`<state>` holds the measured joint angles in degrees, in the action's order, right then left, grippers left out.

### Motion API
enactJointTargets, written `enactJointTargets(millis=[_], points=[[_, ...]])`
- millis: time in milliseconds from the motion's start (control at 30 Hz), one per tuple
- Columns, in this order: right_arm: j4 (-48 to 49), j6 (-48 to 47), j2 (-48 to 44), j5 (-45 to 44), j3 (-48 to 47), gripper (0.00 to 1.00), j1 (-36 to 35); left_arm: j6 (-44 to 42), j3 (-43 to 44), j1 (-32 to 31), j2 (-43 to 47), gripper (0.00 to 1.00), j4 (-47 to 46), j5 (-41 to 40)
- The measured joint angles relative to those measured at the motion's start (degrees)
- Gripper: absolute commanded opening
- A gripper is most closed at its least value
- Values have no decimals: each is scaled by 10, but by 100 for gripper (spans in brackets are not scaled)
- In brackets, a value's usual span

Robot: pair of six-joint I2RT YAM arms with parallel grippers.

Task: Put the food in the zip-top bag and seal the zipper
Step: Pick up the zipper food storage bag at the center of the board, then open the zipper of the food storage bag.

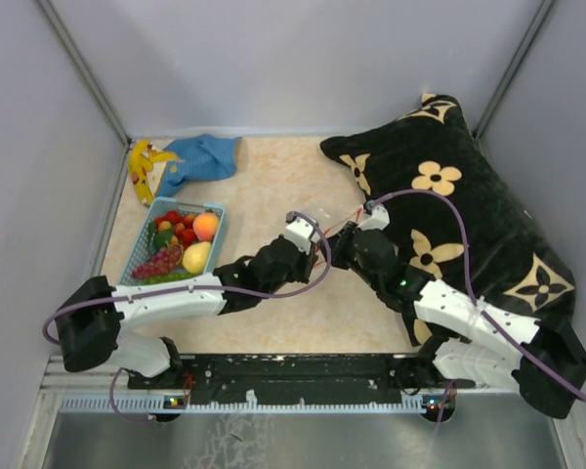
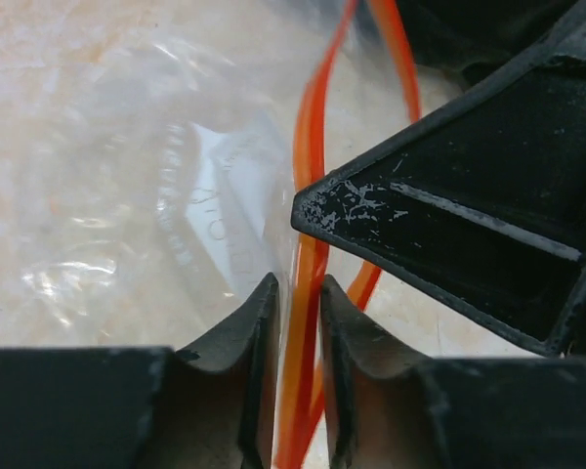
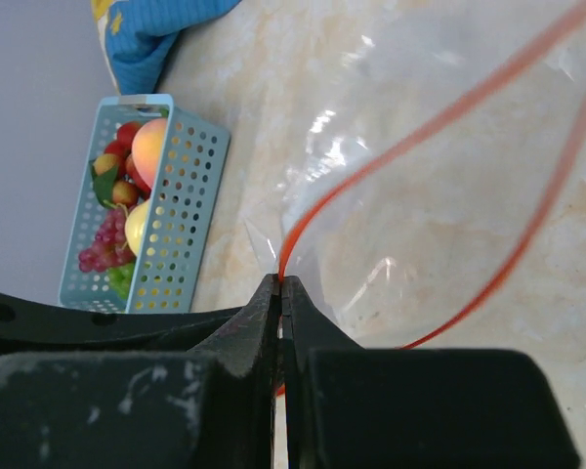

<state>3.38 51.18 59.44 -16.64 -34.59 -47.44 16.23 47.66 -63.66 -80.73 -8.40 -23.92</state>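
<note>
The clear zip-top bag (image 1: 322,217) is held up above the table between my two grippers, its mouth open in a loop. My left gripper (image 1: 313,234) (image 2: 298,288) has its jaws nearly closed, with one side of the orange-red zipper (image 2: 311,176) pinched between them. My right gripper (image 1: 340,242) (image 3: 281,283) is shut on the zipper (image 3: 420,122) at the mouth's edge. The bag (image 3: 439,195) looks empty. The food sits in the light-blue basket (image 1: 137,252): peach (image 1: 205,226), yellow pear (image 1: 196,257), strawberries (image 1: 176,223), dark red grapes (image 1: 158,262), green grapes (image 1: 166,277).
A blue cloth (image 1: 203,156) with a yellow and white printed part lies at the back left. A large black cushion with cream flowers (image 1: 459,195) fills the right side. Grey walls close in the table on three sides.
</note>
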Motion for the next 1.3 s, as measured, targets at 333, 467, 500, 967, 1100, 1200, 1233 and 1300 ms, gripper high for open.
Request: enactJointTargets(millis=[333,467,500,967,1100,1200,1233,1300], points=[[9,-17,-23,5,0,18,-1,6,-18,0,34,0,1,-16],[-24,-35,-55,-3,0,30,-1,15,-28,0,36,0,1,-26],[-35,-39,-64,-6,0,30,-1,18,-31,0,37,0,0,-28],[-166,-59,-122,-111,0,51,-1,32,-62,0,52,0,-20,-31],[-150,-55,-80,-113,1,52,-1,34,-65,0,54,0,-22,-24],[-128,-51,-47,-113,1,53,-1,35,-65,0,54,0,-24,-20],[-121,-49,-36,-113,1,54,-1,35,-66,0,54,0,-24,-19],[-109,-45,-14,-113,1,54,0,36,-67,0,54,0,-27,-16]])
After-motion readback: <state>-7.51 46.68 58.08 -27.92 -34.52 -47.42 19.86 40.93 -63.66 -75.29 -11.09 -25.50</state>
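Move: The zip-top bag's far orange rim already runs between the left hand's closing fingers. The right fingers still pinch that rim about 2 cm ahead of the left hand, 1 cm to its right and a little higher. From the right hand, the bag's near orange rim hangs roughly 3 cm to the right and 3 cm below, level fore and aft; the white slider sits some 6 cm ahead, 5 cm right and 5 cm below. Shut the left gripper on the far orange rim, keep it pinched and draw it about 2 cm left. Open the right gripper halfway to let the rim go, rise a little while swinging some 7 cm right, then sink about 5 cm and ease back left beside the near rim, rolling the hand's left side down about 15 degrees. ##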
